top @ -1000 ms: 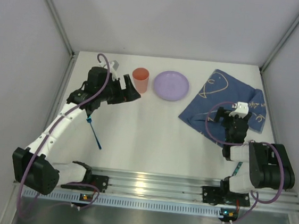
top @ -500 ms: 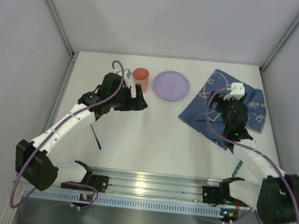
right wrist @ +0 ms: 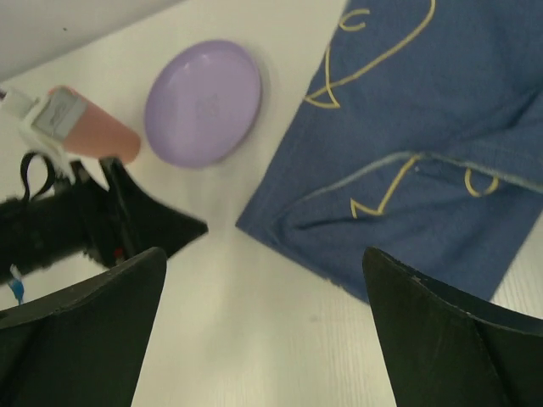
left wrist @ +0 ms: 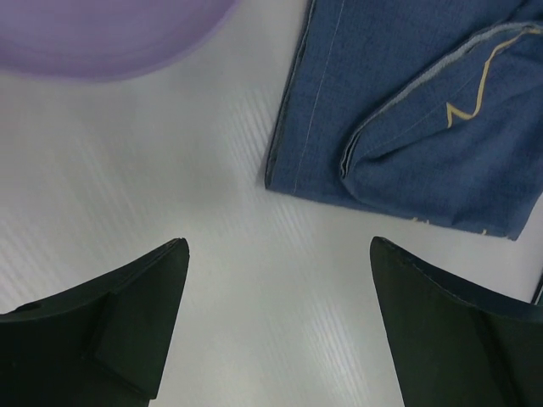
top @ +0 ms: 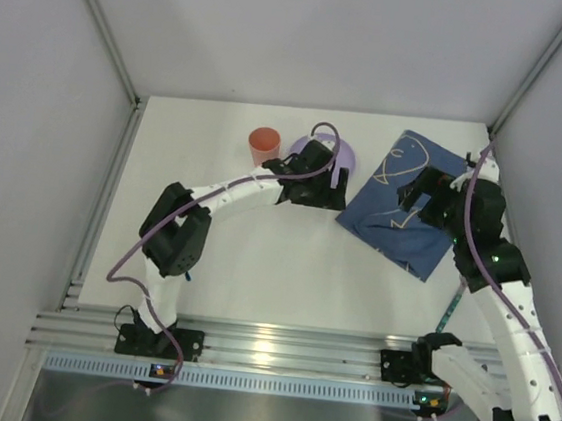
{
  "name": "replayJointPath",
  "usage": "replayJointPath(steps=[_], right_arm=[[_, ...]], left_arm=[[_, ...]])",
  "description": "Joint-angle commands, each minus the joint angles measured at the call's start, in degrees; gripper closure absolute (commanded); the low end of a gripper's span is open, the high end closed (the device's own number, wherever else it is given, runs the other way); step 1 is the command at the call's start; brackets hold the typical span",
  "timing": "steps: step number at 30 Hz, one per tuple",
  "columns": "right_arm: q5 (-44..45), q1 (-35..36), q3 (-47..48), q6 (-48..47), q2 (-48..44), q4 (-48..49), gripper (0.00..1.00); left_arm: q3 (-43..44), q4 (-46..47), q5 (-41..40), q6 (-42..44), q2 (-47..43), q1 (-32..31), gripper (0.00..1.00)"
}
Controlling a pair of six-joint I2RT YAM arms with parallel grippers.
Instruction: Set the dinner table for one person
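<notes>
The white dinner table [top: 255,268] carries an orange cup [top: 264,146], a purple plate [top: 345,157] and a dark blue cloth [top: 412,209] with cream line drawings at the back. My left gripper [top: 325,193] is open and empty over the plate's near edge, partly hiding the plate. In the left wrist view it [left wrist: 278,246] hovers over bare table between the plate [left wrist: 102,34] and the cloth [left wrist: 407,110]. My right gripper [top: 419,193] is open and empty above the cloth. The right wrist view [right wrist: 261,254] shows the plate [right wrist: 204,102], cup [right wrist: 93,131] and cloth [right wrist: 416,161].
A thin teal utensil [top: 449,314] lies near the right arm at the table's front right. Grey walls with metal posts close in the table's sides and back. An aluminium rail [top: 277,346] runs along the near edge.
My left arm has swung right from beside the cup to the plate's near edge. My right arm has stretched out and lifted over the cloth. Both grippers stay open.
</notes>
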Motion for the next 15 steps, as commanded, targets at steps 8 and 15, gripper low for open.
replayJointPath(steps=[8, 15], right_arm=[[6.1, 0.0, 2.5, 0.2, -18.3, -21.9, 0.0], [8.0, 0.0, 3.8, -1.5, -17.7, -23.7, 0.0]], left_arm=[[17.3, 2.9, 2.9, -1.4, 16.9, -0.1, 0.16], [16.0, 2.5, 4.3, 0.5, 19.0, -1.2, 0.37]])
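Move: The napkin's near-left corner lies about 3 cm ahead of the left hand, 4 cm to its right and some 10 cm below. The purple plate's middle is around 19 cm ahead of that hand and 2 cm to its left; the red cup stands 18 cm ahead and 18 cm to its left. From the raised right hand the same corner is roughly 8 cm ahead, 15 cm to the left and 26 cm below. The left hand sinks about 7 cm towards the napkin's near-left corner while reaching some 5 cm to the right and 4 cm forward, the forward reach ending early and the last stretch going almost straight down; its pointing stays nearly the same as the fingers begin to narrow around the corner, about a third closed, with no touch to be seen yet. The right hand, empty and wide open, draws back about 10 cm towards its own base and some 4 cm to the right, away from the napkin. ##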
